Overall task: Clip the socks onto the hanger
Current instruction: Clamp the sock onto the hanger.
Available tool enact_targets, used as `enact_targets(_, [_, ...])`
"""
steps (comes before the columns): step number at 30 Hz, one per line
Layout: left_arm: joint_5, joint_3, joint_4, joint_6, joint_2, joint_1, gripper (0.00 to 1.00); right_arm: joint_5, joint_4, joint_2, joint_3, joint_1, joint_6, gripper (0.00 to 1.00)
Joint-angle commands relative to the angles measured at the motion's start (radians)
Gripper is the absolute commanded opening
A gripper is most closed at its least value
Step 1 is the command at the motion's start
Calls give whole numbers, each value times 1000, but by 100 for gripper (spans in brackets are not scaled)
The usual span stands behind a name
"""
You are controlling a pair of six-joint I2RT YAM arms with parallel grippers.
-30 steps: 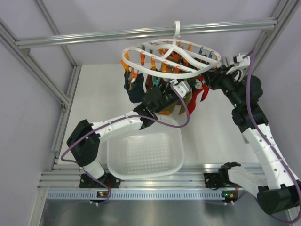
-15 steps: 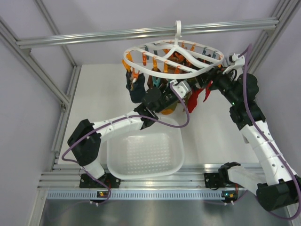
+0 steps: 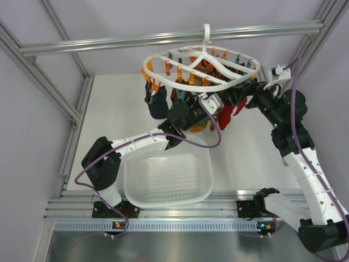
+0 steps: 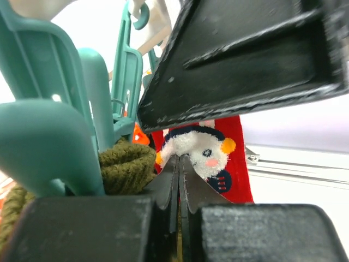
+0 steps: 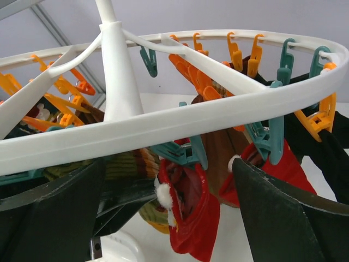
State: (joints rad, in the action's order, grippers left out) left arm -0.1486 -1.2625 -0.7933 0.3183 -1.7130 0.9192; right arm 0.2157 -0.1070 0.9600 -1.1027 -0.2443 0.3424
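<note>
The white ring hanger [image 3: 203, 52] hangs by its hook from the top rail, with orange and teal clips all round. Two red socks hang under its right side. One red sock [image 5: 191, 218] is pinched in a teal clip [image 5: 188, 152]; the other red sock [image 5: 286, 170] hangs from a clip further right. My right gripper [image 5: 180, 218] is open, its fingers wide on either side of the first sock and touching nothing. My left gripper [image 4: 179, 159] is shut under the hanger with its fingertips pinching a red sock [image 4: 237, 164] at its white patch.
A white perforated basket [image 3: 169, 177] sits on the table below the left arm. Dark socks [image 3: 158, 106] and brown-green striped socks [image 5: 131, 164] hang from other clips. An olive cuff [image 4: 122, 166] and teal clips [image 4: 32, 136] crowd the left gripper.
My right gripper has opened wide, still at the hanger. The red sock stays hanging in its teal clip. The left arm has barely moved.
</note>
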Motion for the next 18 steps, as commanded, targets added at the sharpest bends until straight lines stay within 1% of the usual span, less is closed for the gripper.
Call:
enact_targets(1, [17,-34,-26,-96,3,-20,0,-19,-39,-46,-40,13,-6,97])
enact_targets(5, [-12,-5,17,-104,26,-5,1,-41,-72,-64,-45,20,-11,98])
enact_targets(6, [-17,-3,29,-107,29,-2,6,-45,-88,-67,-48,22,-13,98])
enact_targets(7, [-22,-6,42,-110,35,0,17,-50,-95,-69,-49,23,-13,98])
enact_targets(9, [-19,-11,77,-131,42,4,26,-55,-111,-79,-49,25,-14,99])
enact_targets(10, [-22,-15,94,-136,46,6,36,-56,-128,-89,-48,28,-17,99])
enact_targets(12, [-42,-14,149,-148,56,10,39,-53,-143,-95,-48,34,-26,100])
enact_targets(13, [-48,-11,166,-150,72,13,45,-53,-163,-104,-48,40,-37,100])
enact_targets(14, [-66,-6,180,-156,81,18,46,-53,-172,-107,-48,45,-45,100])
enact_targets(16, [-100,3,259,-166,118,24,50,-56,-189,-124,-48,60,-65,100])
enact_targets(18, [-138,26,319,-176,166,41,57,-52,-214,-142,-48,71,-78,100])
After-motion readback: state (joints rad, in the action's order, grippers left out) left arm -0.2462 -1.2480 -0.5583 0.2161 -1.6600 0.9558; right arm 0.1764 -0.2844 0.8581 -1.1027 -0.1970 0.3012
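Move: The left hand's shut fingertips hold the cuff edge of the near red sock, whose middle lies about 3 cm right, 2 cm ahead and 2 cm below. The teal clip gripping that cuff is some 3 cm right, 2 cm ahead and 3 cm up. The green striped sock hangs roughly 4 cm ahead and 3 cm left. From the open right hand, the clip is about 3 cm ahead, 1 cm left and 1 cm up; the second red sock is some 7 cm ahead, 4 cm right and 3 cm lower. Letting go of the red sock's cuff, the left fingers spread to a little over half open as the hand backs off from the clip, about 4 cm back and as much down, easing slightly right with its tips dipping some 10 degrees. The right hand, already open and clear of the clip, withdraws about 4 cm to the right and back, sinking slightly. ##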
